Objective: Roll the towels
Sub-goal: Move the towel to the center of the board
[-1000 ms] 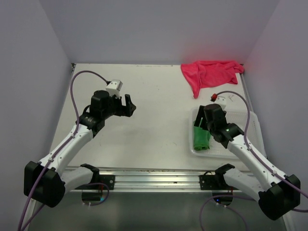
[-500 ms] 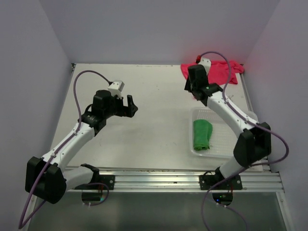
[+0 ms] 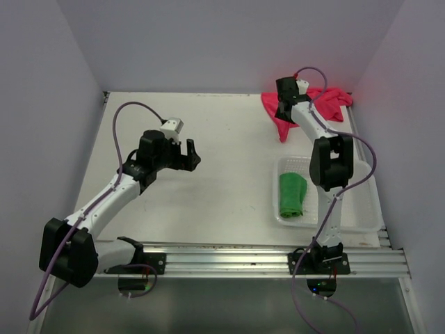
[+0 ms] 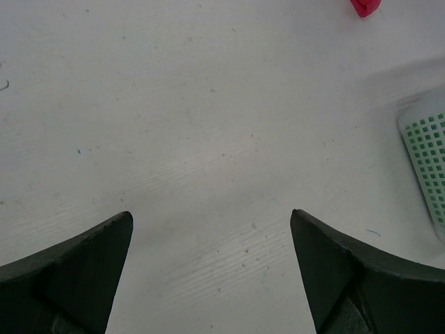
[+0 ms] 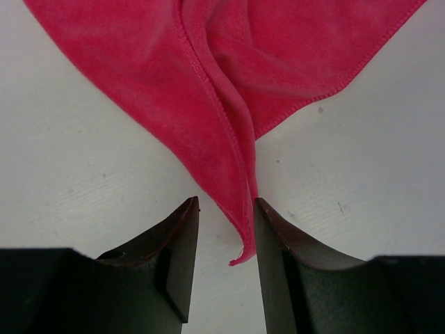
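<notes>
The pink-red towel [image 3: 316, 102] lies crumpled at the table's far right corner. In the right wrist view one pointed corner of the pink-red towel [image 5: 229, 90] lies below my right gripper's [image 5: 227, 209] fingers, touching neither; a gap still shows beside it, so the jaws are part open above it. From above, my right gripper [image 3: 282, 120] reaches over that towel's left edge. The green towel [image 3: 292, 195] lies rolled in the clear mesh basket [image 3: 348, 221]. My left gripper [image 3: 189, 154] hovers wide open over bare table at centre left, nothing between its fingers [image 4: 83, 257].
The mesh basket [image 4: 425, 163] shows at the right edge of the left wrist view, green visible through it. A scrap of pink-red towel [image 4: 365, 5] shows at that view's top. Grey walls close the table at back and sides; a metal rail [image 3: 229, 259] runs along the near edge.
My right arm has swung from the basket up to the pink-red towel, its jaws narrowing above the towel's corner. The left gripper opened a little wider and edged down.
</notes>
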Available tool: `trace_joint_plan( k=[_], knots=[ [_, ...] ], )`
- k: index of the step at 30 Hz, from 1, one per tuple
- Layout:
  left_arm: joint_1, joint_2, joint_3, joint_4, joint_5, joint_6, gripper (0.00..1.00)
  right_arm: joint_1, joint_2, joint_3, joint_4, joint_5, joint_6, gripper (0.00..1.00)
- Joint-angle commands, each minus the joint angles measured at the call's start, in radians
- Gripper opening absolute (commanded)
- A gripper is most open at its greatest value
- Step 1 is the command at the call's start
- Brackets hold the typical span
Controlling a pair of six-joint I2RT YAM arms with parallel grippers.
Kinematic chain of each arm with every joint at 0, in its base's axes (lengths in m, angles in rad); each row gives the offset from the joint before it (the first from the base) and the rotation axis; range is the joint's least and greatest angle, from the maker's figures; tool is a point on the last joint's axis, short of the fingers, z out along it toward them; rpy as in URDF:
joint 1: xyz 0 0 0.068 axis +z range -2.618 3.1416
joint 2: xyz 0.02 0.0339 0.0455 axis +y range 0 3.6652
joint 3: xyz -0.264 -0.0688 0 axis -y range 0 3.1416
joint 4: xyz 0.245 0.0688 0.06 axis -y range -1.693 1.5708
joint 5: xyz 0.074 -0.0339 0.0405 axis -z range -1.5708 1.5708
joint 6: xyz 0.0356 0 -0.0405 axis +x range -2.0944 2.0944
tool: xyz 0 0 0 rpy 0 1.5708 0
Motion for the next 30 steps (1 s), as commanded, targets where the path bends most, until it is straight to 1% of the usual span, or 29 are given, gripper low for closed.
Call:
trace_joint_plan(
  k=[1,5,14,16,17,18,20,21,23,27,28,30],
  knots=[
    [-0.006,0.011,0.019,0.037,0.014,0.026,1.0,-0.011,0.035,0.059,-0.085,-0.036,0.028,0.42],
    [-0.008,0.028,0.022,0.04,0.022,0.024,1.0,-0.02,0.07,0.046,-0.083,-0.057,0.025,0.44],
    [-0.008,0.037,0.02,0.043,0.028,0.021,1.0,-0.029,0.121,0.07,-0.103,-0.103,0.024,0.43],
    [-0.008,0.037,0.02,0.043,0.026,0.021,1.0,-0.029,0.131,0.07,-0.112,-0.119,0.025,0.39],
    [-0.008,0.037,0.02,0.043,0.028,0.021,1.0,-0.029,0.137,0.07,-0.114,-0.125,0.025,0.35],
    [-0.008,0.039,0.02,0.043,0.026,0.021,1.0,-0.031,0.136,0.063,-0.112,-0.137,0.025,0.25],
    [-0.008,0.037,0.019,0.043,0.026,0.021,1.0,-0.029,0.121,0.046,-0.092,-0.151,0.025,0.15],
    [-0.008,0.037,0.019,0.043,0.026,0.022,1.0,-0.031,0.109,0.024,-0.082,-0.164,0.022,0.07],
    [-0.008,0.037,0.022,0.043,0.026,0.022,1.0,-0.026,0.072,0.009,-0.06,-0.174,0.011,0.0],
    [-0.006,0.037,0.023,0.042,0.031,0.021,1.0,-0.005,0.024,0.041,-0.066,-0.209,-0.038,0.0],
    [-0.006,0.034,0.023,0.04,0.031,0.019,1.0,0.001,0.016,0.05,-0.074,-0.238,-0.061,0.0],
    [-0.003,0.033,0.023,0.042,0.036,0.018,1.0,0.036,-0.005,0.078,-0.086,-0.258,-0.076,0.0]
  ],
)
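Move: Just under the right hand, about 8 cm down, 2 cm back and 1 cm left, lies the near corner of the red towel, its pointed tail. The red towel's main part spreads some 12 cm ahead and 11 cm to the right of that hand. The green towel, in the tray, is about 30 cm back, straight behind. For the left hand that corner is roughly 21 cm ahead, 28 cm right and 13 cm below. Sinking about 8 cm onto the near corner of the red towel and easing some 2 cm back, the right hand tips its part-open fingers about 10 degrees more downward, then shuts them to pinch the pointed tail. With the fingers closed it starts to drift left and lift, each by about 1 cm. ##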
